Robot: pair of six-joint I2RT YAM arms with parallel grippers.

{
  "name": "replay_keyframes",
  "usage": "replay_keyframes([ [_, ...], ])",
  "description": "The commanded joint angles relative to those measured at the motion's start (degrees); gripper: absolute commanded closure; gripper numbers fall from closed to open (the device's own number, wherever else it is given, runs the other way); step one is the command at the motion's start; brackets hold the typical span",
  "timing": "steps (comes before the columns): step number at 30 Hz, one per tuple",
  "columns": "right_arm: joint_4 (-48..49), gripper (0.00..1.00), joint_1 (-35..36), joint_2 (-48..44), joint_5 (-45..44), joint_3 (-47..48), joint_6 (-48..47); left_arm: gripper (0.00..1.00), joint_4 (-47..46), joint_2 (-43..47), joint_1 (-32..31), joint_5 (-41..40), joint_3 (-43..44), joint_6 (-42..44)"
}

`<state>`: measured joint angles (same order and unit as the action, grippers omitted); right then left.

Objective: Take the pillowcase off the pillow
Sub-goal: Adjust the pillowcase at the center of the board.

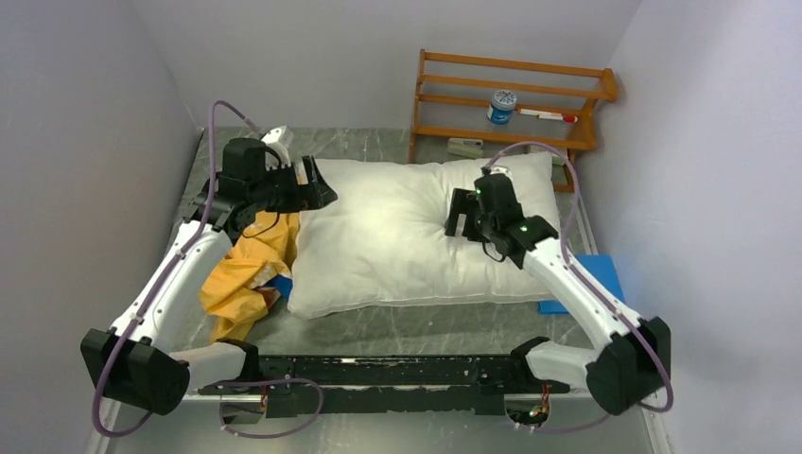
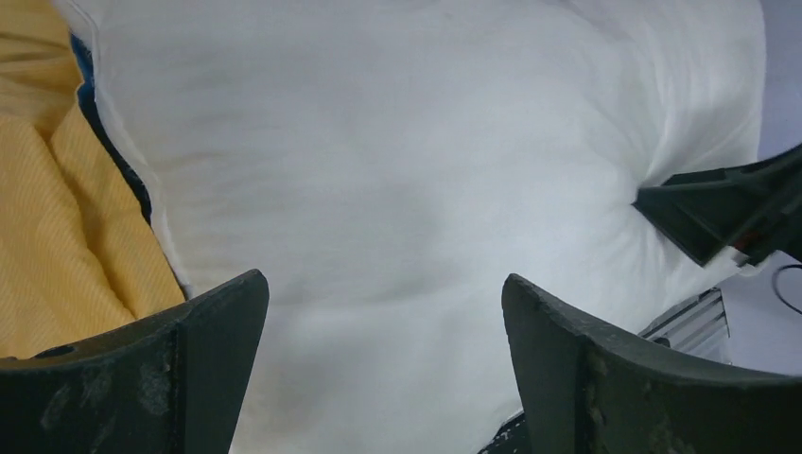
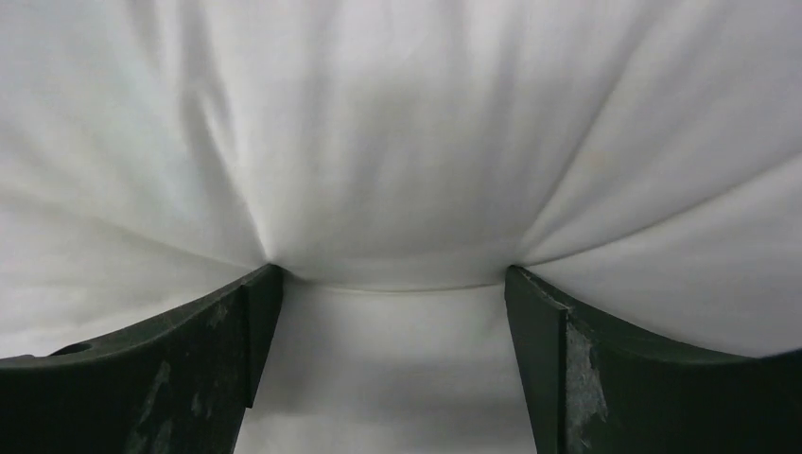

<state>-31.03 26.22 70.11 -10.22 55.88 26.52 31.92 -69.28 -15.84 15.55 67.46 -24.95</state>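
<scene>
The plump white pillow [image 1: 397,236] lies bare across the middle of the table. The pillowcase [image 1: 248,272] sits crumpled at its left end, yellow-orange side up with a bit of blue showing. My left gripper [image 1: 326,194] hovers over the pillow's [image 2: 407,142] far left corner, open and with nothing between its fingers [image 2: 383,284]; the yellow pillowcase [image 2: 57,236] lies to its left. My right gripper [image 1: 461,216] is on the pillow's right part, open, its fingertips [image 3: 260,284] dug into the white cloth [image 3: 397,142], which bulges between them.
A wooden rack [image 1: 511,95] stands at the back right with a blue-and-white jar [image 1: 503,106] and a marker [image 1: 547,115]. A flat blue pad [image 1: 591,284] lies right of the pillow. Walls close in on both sides.
</scene>
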Motion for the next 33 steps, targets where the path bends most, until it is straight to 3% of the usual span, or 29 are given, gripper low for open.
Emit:
replay_keyframes([
  [1,-2.58,0.09,0.47,-6.01,7.18,-2.38,1.65,0.03,-2.15,0.61,-0.25,-0.65,-2.82,1.51],
  [5,-4.60,0.09,0.57,-5.97,7.64,-1.00,-0.10,0.03,6.10,-2.25,-0.20,-17.96,-5.25,-4.17],
  [8,-5.09,0.10,0.54,-4.14,9.30,-2.50,0.70,0.03,4.17,-0.56,1.08,-26.18,-10.37,-8.06],
  [11,-4.06,0.11,0.56,-4.01,9.95,-4.17,1.72,0.03,2.61,-0.41,7.21,-23.37,-15.17,-9.88],
  [17,-3.77,0.11,0.58,-5.11,9.18,-3.58,1.10,0.03,-0.82,-0.93,25.90,-16.09,-22.68,-7.50],
  [24,-6.24,0.11,0.58,-4.35,6.31,3.32,-1.27,0.12,1.74,1.61,27.27,-28.14,-18.67,-5.18],
  [27,-7.04,0.11,0.58,-4.81,6.19,6.66,-1.80,0.13,3.06,4.05,27.59,-36.84,-16.30,-5.58],
  [33,-7.27,0.11,0.54,-6.84,5.51,9.67,-2.82,0.41,0.63,4.28,28.89,-35.64,-15.28,-4.21],
])
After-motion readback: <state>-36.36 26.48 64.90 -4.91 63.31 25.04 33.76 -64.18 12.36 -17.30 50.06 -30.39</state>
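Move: The pillowcase lies heaped off the pillow's left end, about 20 cm to the left of the open left hand, 7 cm back from it and some 20 cm lower. The pillow's middle is roughly 20 cm to that hand's right, 3 cm back and 16 cm below. From the right hand, whose fingers still press into the pillow, that middle is some 6 cm left, level fore-and-aft and 6 cm down; the blue mat lies about 29 cm right, 6 cm back, 13 cm down. Towards the heaped pillowcase the left hand swings about 25 cm left, dipping some 17 cm and then rising 6 cm, while it turns over 50 degrees counter-clockwise; its wide-open fingers start closing at the cloth but stay well apart. The right hand, fingers open, comes free of the pillow, hovers, then rises to about 6 cm higher. ##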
